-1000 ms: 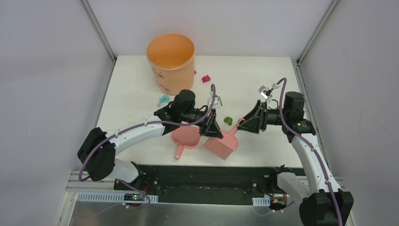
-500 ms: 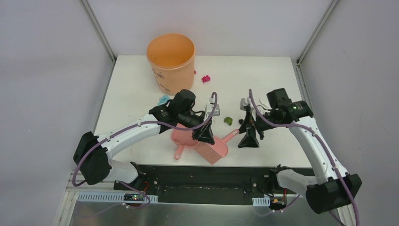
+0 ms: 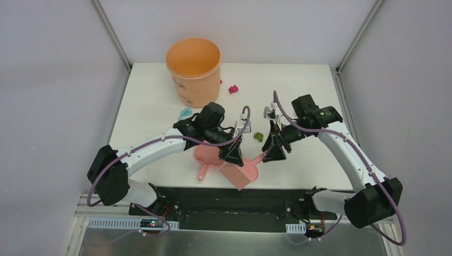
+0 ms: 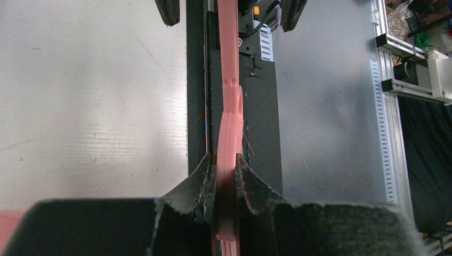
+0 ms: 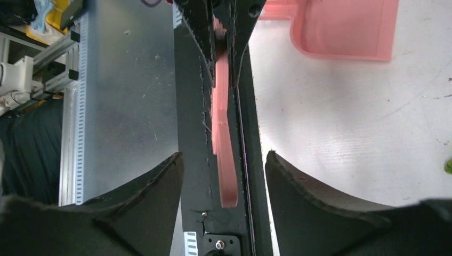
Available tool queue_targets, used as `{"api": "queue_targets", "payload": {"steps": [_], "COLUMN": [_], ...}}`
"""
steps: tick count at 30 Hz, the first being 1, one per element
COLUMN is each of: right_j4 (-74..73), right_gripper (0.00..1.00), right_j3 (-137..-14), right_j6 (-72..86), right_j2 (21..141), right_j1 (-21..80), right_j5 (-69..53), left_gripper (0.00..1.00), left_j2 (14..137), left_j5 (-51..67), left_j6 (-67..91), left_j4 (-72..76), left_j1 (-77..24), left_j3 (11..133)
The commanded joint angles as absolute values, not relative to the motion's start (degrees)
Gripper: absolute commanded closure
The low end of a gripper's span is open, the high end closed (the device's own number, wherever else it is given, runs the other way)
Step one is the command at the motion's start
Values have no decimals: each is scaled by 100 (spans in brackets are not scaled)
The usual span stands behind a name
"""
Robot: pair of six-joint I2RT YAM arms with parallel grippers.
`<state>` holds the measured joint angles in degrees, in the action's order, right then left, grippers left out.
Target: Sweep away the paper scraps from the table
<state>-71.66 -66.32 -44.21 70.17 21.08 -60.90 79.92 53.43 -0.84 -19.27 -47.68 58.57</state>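
My left gripper [image 3: 233, 155] is shut on the pink hand brush [image 3: 241, 173] at its head, at the table's front. In the left wrist view my left gripper [image 4: 226, 178] clamps the brush's head edge-on. My right gripper [image 3: 271, 153] is open, and its jaws straddle the handle's free end [image 5: 224, 176] without touching it; my right gripper [image 5: 224, 156] shows wide open in its wrist view. Paper scraps lie on the table [image 3: 149, 96]: a green one [image 3: 258, 136], a magenta one [image 3: 233, 89] and a light blue one [image 3: 185, 112].
The pink dustpan [image 3: 209, 155] lies flat just left of the brush and also shows in the right wrist view [image 5: 346, 26]. The orange bucket [image 3: 193, 66] stands at the back left. The black front rail [image 3: 229, 194] runs under the brush.
My right arm swung in from the right, and its open jaws came around the brush handle's end. My left gripper shifted the brush down toward the front edge.
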Motion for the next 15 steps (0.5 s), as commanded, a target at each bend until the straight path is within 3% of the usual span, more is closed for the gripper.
{"api": "queue_targets", "payload": {"steps": [1,9,15], "right_j4": [-6472,-6442,-6529], "right_gripper": [42,57,58], "right_j3": [-6690,-6575,-6484], "right_j6": [-3840,-3826,-3923], "right_j2": [7023,7050,6997], "right_j1": [2157,2203,2262], "right_j5": [-6529,-6410,-6312], "left_gripper": [100,100,100], "left_j2": [7950,7954,7921], "left_j5": [5620,5579,5475], "left_j6": [-97,-72,-59], "left_j4": [-1694,-1648,-1631], "left_j1": [-4825,-4820,-4825], "left_j3": [6048,6038,6016]}}
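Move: The brush handle already runs between the right gripper's open fingers, its middle some 2 cm to that hand's left and about 1 cm below. The green scrap lies about 16 cm ahead and 2 cm left of the right hand, the dustpan about 9 cm ahead and 22 cm left, both some 17 cm lower on the table. From the left gripper, which holds the brush near its head, the handle's middle is about 6 cm right, 2 cm ahead and level. Close the right gripper about a third of the way from its wide opening around the brush handle, easing that hand about 1 cm left along the handle towards the brush head and slightly forward, wrist almost unchanged. Keep the fingers just clear of the handle on both sides. Hold the left gripper still, its pinch on the brush near the head kept. ##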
